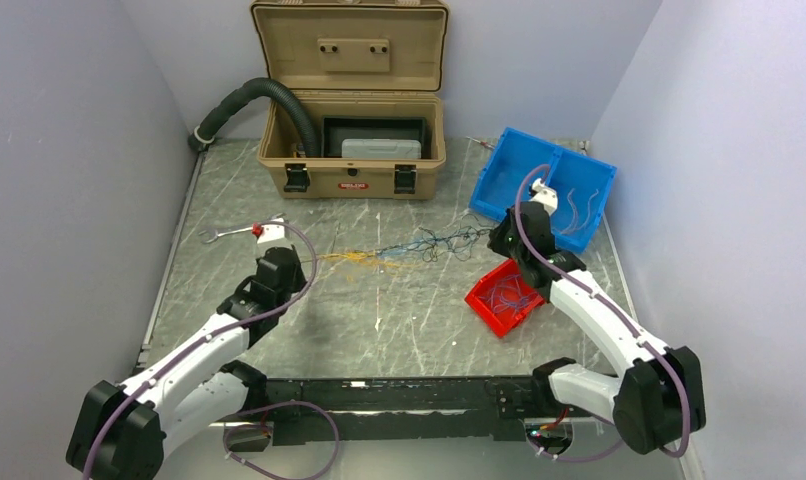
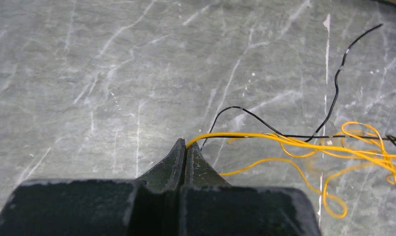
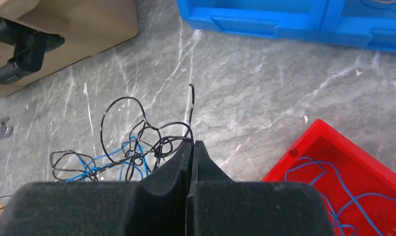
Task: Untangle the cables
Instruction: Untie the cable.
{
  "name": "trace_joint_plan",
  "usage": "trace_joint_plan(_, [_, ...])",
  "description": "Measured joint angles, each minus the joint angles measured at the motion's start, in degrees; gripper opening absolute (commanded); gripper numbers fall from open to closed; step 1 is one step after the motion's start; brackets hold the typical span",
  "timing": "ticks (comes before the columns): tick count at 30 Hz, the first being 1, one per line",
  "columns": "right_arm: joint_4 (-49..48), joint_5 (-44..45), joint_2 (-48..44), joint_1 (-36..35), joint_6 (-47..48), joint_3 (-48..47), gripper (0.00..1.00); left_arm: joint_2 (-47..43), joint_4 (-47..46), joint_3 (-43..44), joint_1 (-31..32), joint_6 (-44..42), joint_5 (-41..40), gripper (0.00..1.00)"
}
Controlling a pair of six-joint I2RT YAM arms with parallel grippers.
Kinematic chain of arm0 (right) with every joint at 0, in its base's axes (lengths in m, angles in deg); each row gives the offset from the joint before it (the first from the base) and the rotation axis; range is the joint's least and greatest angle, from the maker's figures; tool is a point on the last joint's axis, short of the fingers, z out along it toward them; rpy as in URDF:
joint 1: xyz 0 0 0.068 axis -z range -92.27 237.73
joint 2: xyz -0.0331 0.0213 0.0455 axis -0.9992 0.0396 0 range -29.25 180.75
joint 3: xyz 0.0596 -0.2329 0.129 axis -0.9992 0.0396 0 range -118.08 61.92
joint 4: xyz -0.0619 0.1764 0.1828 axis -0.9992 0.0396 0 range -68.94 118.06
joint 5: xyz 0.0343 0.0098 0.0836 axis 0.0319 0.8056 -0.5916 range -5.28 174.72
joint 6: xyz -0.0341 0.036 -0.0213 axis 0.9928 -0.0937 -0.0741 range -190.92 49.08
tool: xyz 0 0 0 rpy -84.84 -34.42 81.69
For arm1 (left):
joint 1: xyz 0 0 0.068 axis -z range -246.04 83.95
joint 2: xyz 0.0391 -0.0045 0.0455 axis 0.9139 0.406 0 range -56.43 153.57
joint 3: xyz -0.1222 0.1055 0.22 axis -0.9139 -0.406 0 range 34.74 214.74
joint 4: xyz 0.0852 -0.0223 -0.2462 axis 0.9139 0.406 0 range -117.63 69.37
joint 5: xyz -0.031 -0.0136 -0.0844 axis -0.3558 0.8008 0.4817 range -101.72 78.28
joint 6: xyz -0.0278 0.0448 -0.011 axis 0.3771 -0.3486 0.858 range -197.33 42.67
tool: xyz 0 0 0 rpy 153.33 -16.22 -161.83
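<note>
The cables [image 1: 419, 247] lie stretched in a thin line across the middle of the table, yellow-orange at the left, blue and black at the right. My left gripper [image 2: 186, 143] is shut on a yellow-orange cable [image 2: 304, 143], which runs off to the right into loops crossed by a black cable [image 2: 336, 83]. My right gripper [image 3: 192, 142] is shut on a black cable at the edge of a black-and-blue knot [image 3: 159, 147]; one black end sticks up past the tips. From above, the left gripper [image 1: 309, 261] holds the left end and the right gripper [image 1: 493, 240] the right end.
A red bin [image 1: 484, 300] with blue wires sits just in front of the right gripper. A blue two-part bin [image 1: 499, 180] stands at the back right and an open tan case [image 1: 351, 183] with a black hose [image 1: 249, 95] at the back. A wrench [image 1: 224, 234] lies at the left.
</note>
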Motion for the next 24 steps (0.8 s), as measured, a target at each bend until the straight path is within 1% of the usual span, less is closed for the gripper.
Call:
trace_joint_plan(4, [3.28,0.28,-2.25,1.75,0.02,-0.26,0.00,0.85,4.04,2.23,0.04,4.48,-5.25,0.00])
trace_joint_plan(7, [6.19,0.90,-3.93,3.65,-0.31,-0.94,0.00,2.60,8.63,4.76,0.28,10.34,-9.53,0.00])
trace_joint_plan(9, [7.61,3.58,-5.40,5.57,-0.13,-1.46,0.00,4.00,12.55,6.29,0.11,13.55,-13.92,0.00])
trace_joint_plan(12, [7.98,5.35,-7.50,7.89,0.79,-1.73,0.00,5.49,16.22,6.75,-0.55,15.52,-17.77,0.00])
trace_joint_plan(14, [7.61,4.07,-8.96,8.17,2.54,-1.75,0.00,6.12,17.22,6.75,-0.61,14.91,-18.05,0.00])
trace_joint_plan(17, [6.10,-1.14,-9.77,8.15,5.49,-1.75,0.00,5.70,13.57,6.21,-0.66,9.33,-13.60,0.00])
trace_joint_plan(18, [5.55,-3.39,-9.79,8.15,6.25,-1.75,0.00,5.05,11.10,5.49,-0.66,6.97,-10.67,0.00])
trace_joint_plan(20, [3.89,-9.07,-9.81,8.15,7.89,-1.75,0.00,2.54,4.96,2.75,-0.66,2.32,-3.50,0.05])
trace_joint_plan(22, [2.89,-15.28,-9.77,7.98,9.31,-2.10,0.00,-0.46,-0.28,-0.31,-0.66,-1.20,3.23,0.07])
trace_joint_plan(24, [2.73,-19.32,-9.42,7.69,10.21,-3.23,0.00,-2.54,-3.65,-2.34,-0.59,-3.52,7.82,0.09])
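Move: Both shut grippers already hold cable ends. The yellow-blue crossing of the cables lies about 21 cm right, 2 ahead and 5 below the left gripper; yellow bunch some 15 right, 1 ahead, 5 below. From the right gripper the crossing is roughly 27 left, 5 back, 10 below. From there too: black-blue tangle 12 left, 3 back, 8 below; red box 3 right, 15 back, 10 below. Pull the held cables apart: draw the left gripper about 5 cm left, swinging counter-clockwise, and the right gripper some 7 cm right. Then slacken off, returning each inward, the left slightly past its start and turning back clockwise, while the right keeps rising and turns counter-clockwise. Keep the right shut; let the left only begin to loosen at the end. ##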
